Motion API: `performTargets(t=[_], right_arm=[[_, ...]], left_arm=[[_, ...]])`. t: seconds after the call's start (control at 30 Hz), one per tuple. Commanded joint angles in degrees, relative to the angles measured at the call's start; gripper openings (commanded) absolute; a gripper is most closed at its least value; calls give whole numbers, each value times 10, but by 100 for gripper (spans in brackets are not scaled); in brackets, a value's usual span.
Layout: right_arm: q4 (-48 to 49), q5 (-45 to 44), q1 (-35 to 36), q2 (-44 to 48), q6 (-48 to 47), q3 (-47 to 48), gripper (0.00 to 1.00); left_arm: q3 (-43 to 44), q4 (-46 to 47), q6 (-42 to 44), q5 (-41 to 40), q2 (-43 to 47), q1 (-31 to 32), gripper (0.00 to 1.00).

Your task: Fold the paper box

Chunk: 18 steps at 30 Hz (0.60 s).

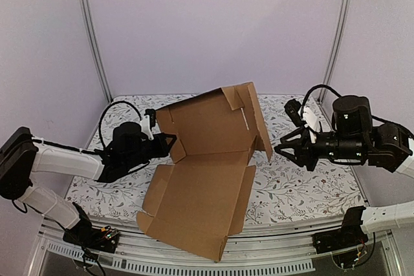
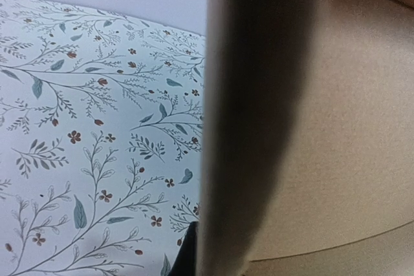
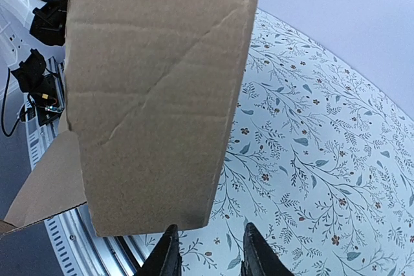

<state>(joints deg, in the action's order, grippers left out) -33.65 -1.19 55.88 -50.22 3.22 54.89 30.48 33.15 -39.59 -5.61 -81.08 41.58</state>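
Note:
The paper box (image 1: 200, 185) is a brown cardboard sheet lying mid-table. Its back panel and side flaps stand up, and its front corner overhangs the near rail. My left gripper (image 1: 169, 143) is shut on the box's raised left flap. In the left wrist view that flap's edge (image 2: 259, 121) runs as a dark blur up the middle, beside one black fingertip (image 2: 187, 253). My right gripper (image 1: 283, 148) hovers open just right of the raised right flap (image 1: 264, 135). In the right wrist view that flap (image 3: 155, 95) ends just ahead of the open gripper (image 3: 212, 256), with nothing between the fingers.
A floral cloth (image 1: 304, 185) covers the table. Metal frame posts (image 1: 94, 37) (image 1: 337, 30) stand at the back corners before pale walls. A slotted metal rail (image 1: 272, 266) runs along the near edge, with cables and the arm bases at its two ends.

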Motion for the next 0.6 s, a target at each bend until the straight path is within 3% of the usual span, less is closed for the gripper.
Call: performTargets(t=[0.0, 0.33, 0.57], right_arm=[[-53, -18, 3, 4, -38, 39, 35], [-5, 54, 4, -36, -56, 79, 54], [38, 97, 4, -74, -46, 86, 58]], left_arm=[[11, -11, 54, -5, 19, -4, 0], [6, -14, 88, -8, 32, -4, 0], [3, -14, 97, -2, 41, -4, 0]])
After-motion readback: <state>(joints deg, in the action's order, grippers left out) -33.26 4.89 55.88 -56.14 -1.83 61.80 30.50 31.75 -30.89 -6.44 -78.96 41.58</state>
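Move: The right hand is free, its fingers partly open. The raised box end's right side panel has its middle about 5 cm to its left, 5 cm ahead and 5 cm above; the box's tall wall stands some 18 cm left and 8 cm ahead, roughly level in height. The box bottom's right flap lies about 13 cm left, 8 cm back and 13 cm lower. From the left hand, already pinching the box's left side, that right panel is roughly 27 cm right, 5 cm back and 12 cm higher. The right hand first rises about 3 cm beside the right side panel, then swings some 3 cm left towards it, sinking only slightly at the end and turning a little counter-clockwise, while its fingers spread from about a third to over half open and come up near the panel's far edge, with no contact to be made out. The left hand keeps its shut grip on the box's left side, creeping up about 1 cm and tipping its fingertips upward by under 10 degrees. ##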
